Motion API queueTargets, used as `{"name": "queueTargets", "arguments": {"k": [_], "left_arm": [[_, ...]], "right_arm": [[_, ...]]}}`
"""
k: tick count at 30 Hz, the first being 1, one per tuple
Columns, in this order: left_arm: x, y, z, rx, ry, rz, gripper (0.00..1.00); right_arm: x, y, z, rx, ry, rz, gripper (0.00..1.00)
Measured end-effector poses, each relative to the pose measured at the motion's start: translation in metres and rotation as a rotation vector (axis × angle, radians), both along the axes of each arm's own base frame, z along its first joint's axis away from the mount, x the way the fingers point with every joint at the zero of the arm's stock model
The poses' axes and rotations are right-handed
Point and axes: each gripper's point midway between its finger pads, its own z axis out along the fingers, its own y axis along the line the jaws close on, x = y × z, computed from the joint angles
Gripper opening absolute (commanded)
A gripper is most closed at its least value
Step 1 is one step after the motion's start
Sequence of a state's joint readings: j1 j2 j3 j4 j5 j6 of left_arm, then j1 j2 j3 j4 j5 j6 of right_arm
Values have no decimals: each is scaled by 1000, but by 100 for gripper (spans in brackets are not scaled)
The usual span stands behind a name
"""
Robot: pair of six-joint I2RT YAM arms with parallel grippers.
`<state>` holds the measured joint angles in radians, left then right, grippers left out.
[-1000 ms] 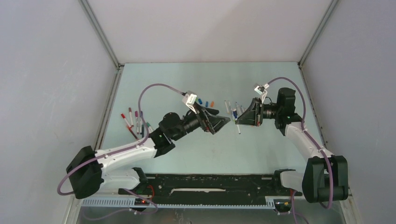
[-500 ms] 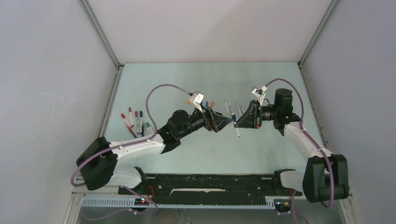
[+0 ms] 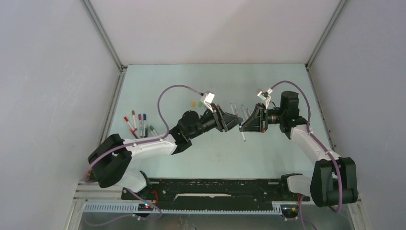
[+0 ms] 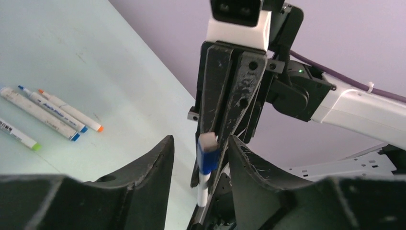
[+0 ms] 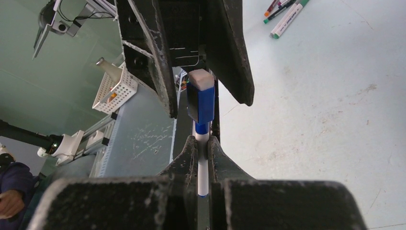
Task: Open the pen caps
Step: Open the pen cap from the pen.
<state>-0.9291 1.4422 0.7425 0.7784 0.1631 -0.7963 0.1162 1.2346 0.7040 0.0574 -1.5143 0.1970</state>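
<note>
My right gripper (image 5: 202,143) is shut on the white barrel of a pen (image 5: 203,172), held above the table mid-scene (image 3: 242,125). The pen's blue cap (image 5: 201,103) with a grey end sticks out past the fingertips. My left gripper (image 4: 201,158) faces it tip to tip (image 3: 235,122). It is open, with its fingers (image 4: 148,172) on either side of the blue cap (image 4: 207,155) and a small gap showing on each side. Loose yellow (image 3: 193,103) and green (image 3: 200,103) pen caps lie behind the left arm.
Several pens (image 3: 139,123) lie in a row at the table's left edge. More white pens (image 3: 234,109) lie behind the grippers, seen also in the left wrist view (image 4: 48,115). Grey walls enclose the table on three sides.
My left arm has swung right and forward to meet the right gripper, and its jaws have narrowed around the blue cap. The right gripper has held the pen nearly still.
</note>
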Motion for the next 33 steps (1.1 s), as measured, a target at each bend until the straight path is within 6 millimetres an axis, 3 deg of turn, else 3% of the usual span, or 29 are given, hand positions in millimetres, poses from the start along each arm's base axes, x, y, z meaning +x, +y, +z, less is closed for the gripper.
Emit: {"name": "queueTargets", "arguments": {"k": [6, 13, 18, 21, 25, 33], "left_arm": [[1, -7, 13, -29, -1, -11, 24], [2, -11, 10, -14, 8, -18, 34], [-1, -15, 7, -2, 14, -48, 35], [-2, -17, 2, 9, 23, -61, 30], [-3, -18, -2, 18, 33, -64, 10], [2, -14, -5, 40, 41, -28, 3]], "right_arm": [[0, 0, -1, -3, 1, -3, 0], [1, 0, -1, -9, 9, -8, 0], [3, 0, 1, -13, 4, -14, 0], [2, 0, 0, -15, 10, -16, 0], [3, 0, 0, -18, 14, -20, 0], [3, 3, -4, -23, 13, -13, 0]]}}
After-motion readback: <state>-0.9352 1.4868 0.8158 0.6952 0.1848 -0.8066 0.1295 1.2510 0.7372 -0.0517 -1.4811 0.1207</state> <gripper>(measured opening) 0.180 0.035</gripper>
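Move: The right gripper already holds the pen upright by its barrel; the blue cap is about 4 cm above the right hand and 1 cm to its left. From the left hand, the cap lies some 2 cm to the right, 1 cm below and level fore and aft, between the half-open fingers. The uncapped pens lie on the table about 18 cm ahead of the left hand, 5 cm right and 17 cm below; the loose caps about 24 cm ahead, 15 cm left and 18 cm below. Bring the left gripper about 1.5 cm to the right onto the blue cap, rising about 1 cm at first and then sinking back slightly below the starting height. Narrow the fingers on the way, let them ease open a little, then shut them until they pinch the cap from both sides. Keep the right gripper clamped on the barrel, nearly still. ##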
